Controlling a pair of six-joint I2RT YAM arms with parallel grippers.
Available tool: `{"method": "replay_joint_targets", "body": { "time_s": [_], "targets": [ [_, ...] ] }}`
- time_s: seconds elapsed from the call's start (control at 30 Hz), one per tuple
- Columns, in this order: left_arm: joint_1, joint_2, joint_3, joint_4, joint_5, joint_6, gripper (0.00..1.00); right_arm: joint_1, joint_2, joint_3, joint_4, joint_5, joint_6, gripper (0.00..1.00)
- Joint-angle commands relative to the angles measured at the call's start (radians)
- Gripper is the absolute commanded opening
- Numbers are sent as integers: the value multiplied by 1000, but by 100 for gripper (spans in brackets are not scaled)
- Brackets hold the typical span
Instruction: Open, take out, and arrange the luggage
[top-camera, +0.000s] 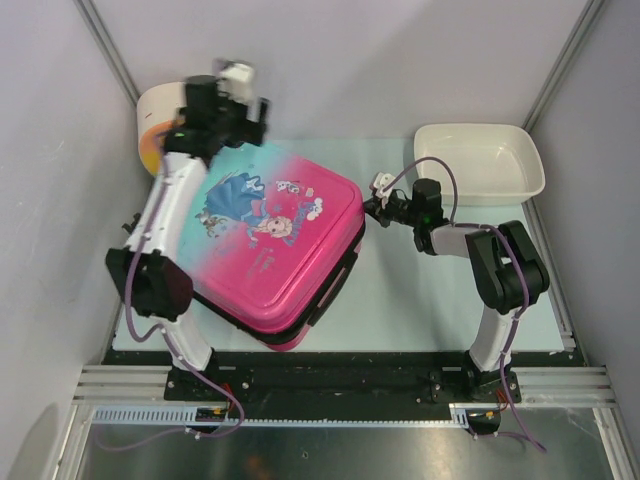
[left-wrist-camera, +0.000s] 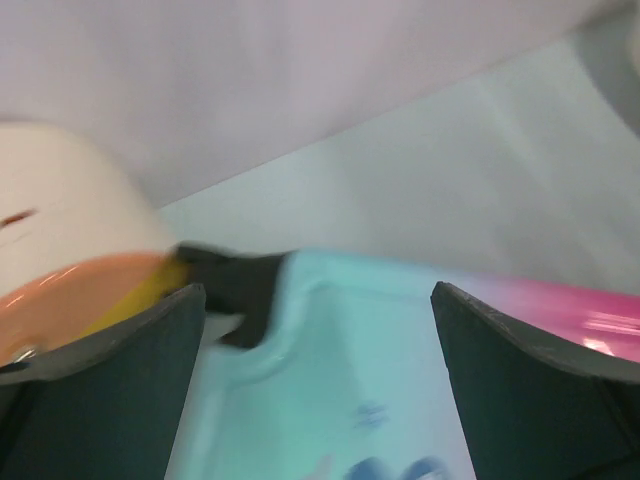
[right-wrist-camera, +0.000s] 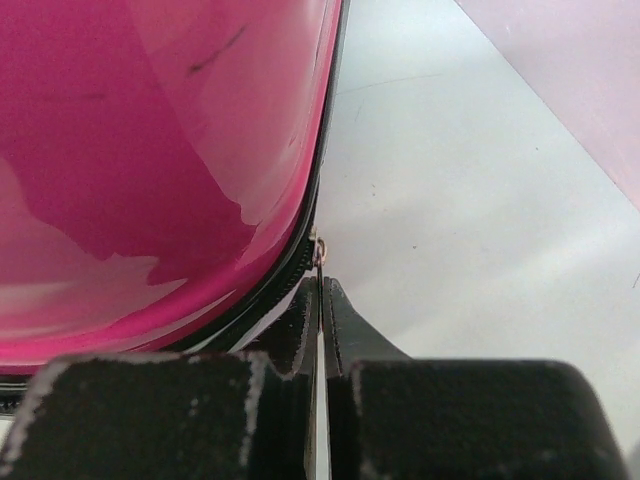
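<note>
The luggage (top-camera: 275, 245) lies print-side up on the pale mat, teal end at the back, pink end toward me, its black zip line along the right side. In the right wrist view the pink shell (right-wrist-camera: 150, 150) fills the left half. My right gripper (right-wrist-camera: 320, 282) is shut, with the small metal zip pull (right-wrist-camera: 318, 250) pinched at its tips; from above this gripper (top-camera: 375, 203) sits at the luggage's right edge. My left gripper (left-wrist-camera: 318, 290) hangs open above the teal end (left-wrist-camera: 340, 370), holding nothing; in the top view it (top-camera: 225, 105) is blurred.
A cream-and-orange rounded box (top-camera: 155, 125) stands at the back left, right next to the left gripper, and also shows as a cream-and-orange shape (left-wrist-camera: 70, 250) in the left wrist view. A white basin (top-camera: 480, 165) sits at the back right. Grey walls close in both sides.
</note>
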Motion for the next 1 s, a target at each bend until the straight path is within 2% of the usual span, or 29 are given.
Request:
{"method": "replay_joint_targets", "body": {
  "time_s": [0.0, 0.23, 0.37, 0.57, 0.73, 0.83, 0.97],
  "targets": [
    [174, -61, 5, -106, 297, -110, 100, -20, -38, 57, 81, -9, 6, 0],
    [266, -48, -125, -109, 372, -170, 100, -20, -53, 58, 30, -35, -1, 0],
    [266, -11, -170, -112, 305, -169, 98, -18, -62, 55, -31, -60, -9, 0],
    [266, 8, -231, -120, 308, -169, 95, -23, -102, 17, -79, -93, -11, 0],
    [266, 17, -157, -120, 159, -129, 100, -21, -133, -14, -97, -110, -15, 0],
    [308, 37, -89, -118, 73, -109, 100, -17, -128, -22, -88, -107, -14, 0],
    [323, 57, -64, -121, 125, -67, 100, -14, -127, -22, -77, -112, -12, 0]
  ]
}}
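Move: The caster at the luggage's far teal corner lies about 12 cm to the left of my open left hand, some 8 cm ahead and 12 cm below. The drawer cabinet stands about 9 cm left of that caster, level with it in reach. The luggage's middle is some 18 cm back from my left hand, 1 cm left and 20 cm below. My right hand is shut on the zipper pull, with the luggage's middle about 20 cm left and 7 cm back, at its height. I whip my left hand about 10 cm left over the teal end, then sink it some 8 cm with the fingers tipping further down, and ease left again towards the caster beside the cabinet, gripper wide open. My right hand keeps its pinch on the zipper pull and, after a pause, draws back about 2 cm. ##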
